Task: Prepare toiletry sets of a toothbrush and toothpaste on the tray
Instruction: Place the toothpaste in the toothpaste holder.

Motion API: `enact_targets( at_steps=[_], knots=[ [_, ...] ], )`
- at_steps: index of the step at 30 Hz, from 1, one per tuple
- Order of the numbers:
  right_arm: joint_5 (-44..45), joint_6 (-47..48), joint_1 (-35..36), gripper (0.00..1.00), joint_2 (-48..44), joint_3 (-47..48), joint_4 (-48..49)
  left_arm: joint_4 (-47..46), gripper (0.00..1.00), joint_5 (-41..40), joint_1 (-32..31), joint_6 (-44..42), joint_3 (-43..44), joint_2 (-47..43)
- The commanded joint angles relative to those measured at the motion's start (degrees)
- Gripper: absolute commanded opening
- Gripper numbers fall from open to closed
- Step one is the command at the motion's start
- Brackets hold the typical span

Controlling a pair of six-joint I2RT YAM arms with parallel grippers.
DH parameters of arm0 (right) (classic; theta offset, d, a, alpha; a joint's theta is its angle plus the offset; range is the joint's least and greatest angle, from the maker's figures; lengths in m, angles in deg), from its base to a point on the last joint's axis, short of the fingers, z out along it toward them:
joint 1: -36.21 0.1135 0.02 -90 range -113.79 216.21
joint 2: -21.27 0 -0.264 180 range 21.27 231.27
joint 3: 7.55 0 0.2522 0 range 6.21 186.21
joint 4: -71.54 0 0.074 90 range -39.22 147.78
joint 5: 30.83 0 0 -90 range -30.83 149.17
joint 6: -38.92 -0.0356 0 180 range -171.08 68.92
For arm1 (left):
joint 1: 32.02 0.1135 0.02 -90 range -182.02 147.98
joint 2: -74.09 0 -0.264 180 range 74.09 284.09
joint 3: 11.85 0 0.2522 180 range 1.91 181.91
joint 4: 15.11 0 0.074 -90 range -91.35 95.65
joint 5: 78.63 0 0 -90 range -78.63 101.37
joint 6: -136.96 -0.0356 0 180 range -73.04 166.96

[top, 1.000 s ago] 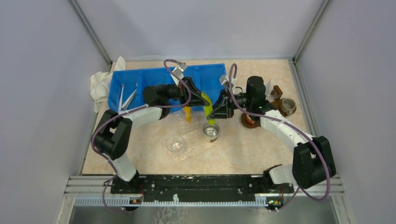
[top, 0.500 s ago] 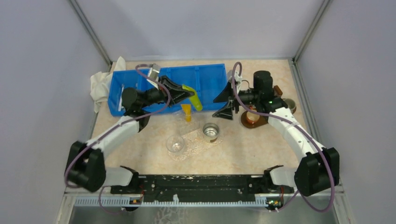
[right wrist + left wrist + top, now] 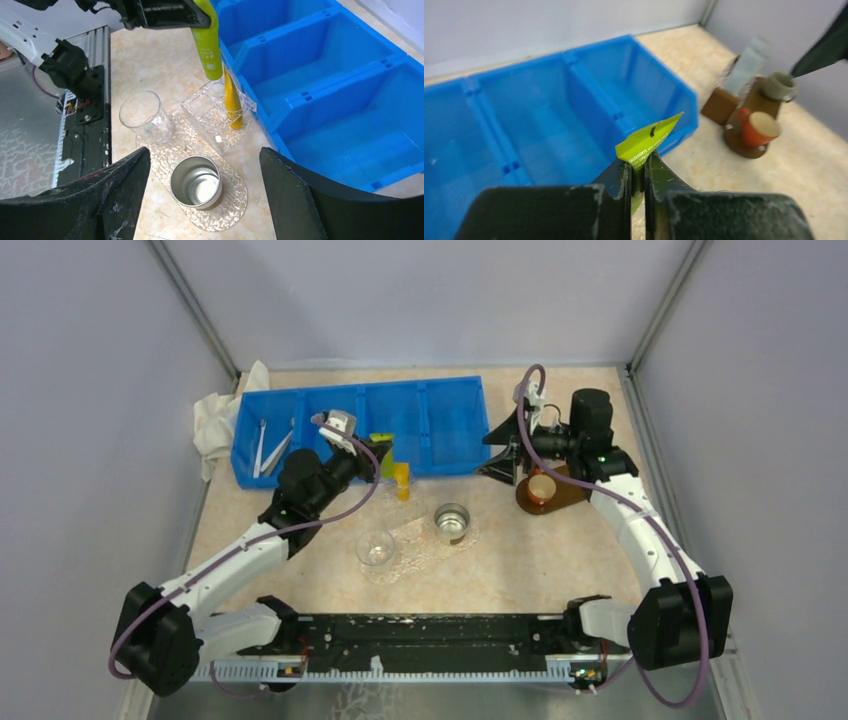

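Note:
A yellow-green toothpaste [image 3: 649, 142] tube is pinched by its flat crimped end in my left gripper [image 3: 638, 175], which is shut on it. In the right wrist view this toothpaste [image 3: 207, 42] hangs cap down beside the blue bin, just above a clear holder [image 3: 217, 117]. A yellow toothpaste [image 3: 231, 100] stands in that holder. My left gripper [image 3: 375, 452] is at the bin's front wall. My right gripper [image 3: 503, 446] stands wide open and holds nothing, off the bin's right end. Toothbrushes [image 3: 268, 447] lie in the bin's left compartment. The clear textured tray [image 3: 425, 545] lies at mid-table.
A metal cup [image 3: 452, 523] and a glass cup [image 3: 376, 548] stand on the tray. The blue divided bin [image 3: 430, 420] spans the back. A brown stand [image 3: 560, 502] with mugs sits right of it. A white cloth [image 3: 215, 420] lies at the back left.
Both grippers held the green tube; the right one opened and drew back to the right. The left arm carried the tube leftward and down, along the bin's front.

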Motion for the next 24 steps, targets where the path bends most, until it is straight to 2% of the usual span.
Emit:
enact_targets(
  at_steps=[1, 5, 9, 14, 24],
  knots=[
    [0.11, 0.01, -0.66, 0.8, -1.5, 0.08, 3.1, -0.61, 0.0, -10.32, -0.51, -2.49, -1.96, -0.92],
    [-0.15, -0.07, -0.66, 0.8, -0.98, -0.02, 3.4, -4.22, 0.0, -14.92, -0.54, -2.98, -5.81, -3.8],
    [-0.11, -0.24, -0.63, 0.8, -0.75, -0.09, 3.55, -4.73, 0.0, -14.07, -0.54, -1.39, -7.03, -4.08],
    [0.11, -0.13, -0.64, 0.8, -0.7, -0.31, 3.71, -11.21, 0.0, -14.42, -0.54, -0.07, -10.57, -3.28],
    [0.03, -0.15, -0.66, 0.8, -0.9, -0.27, 3.6, -13.98, 0.0, -16.16, -0.45, 4.92, -12.15, -0.51]
  ],
)
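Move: The left hand, holding the green toothpaste by its flat end, has the toothpaste holder about 4 cm back and 1 cm to its right, some 22 cm below. The yellow tube standing in the holder is about 2 cm right of the hand and 2 cm back; the clear cup about 12 cm back and 3 cm left, the metal cup 7 cm back and 11 cm right. From the right hand the holder is some 15 cm left, level fore and aft, 22 cm below. Still pinching the green toothpaste by its flat end, the left hand lowers the tube about 5 cm towards the height of the holder and shifts some 4.5 cm to the left, fast at first, then easing with only a small further sink. The wrist turns about 15 degrees counter-clockwise on the way; the fingers stay shut. ##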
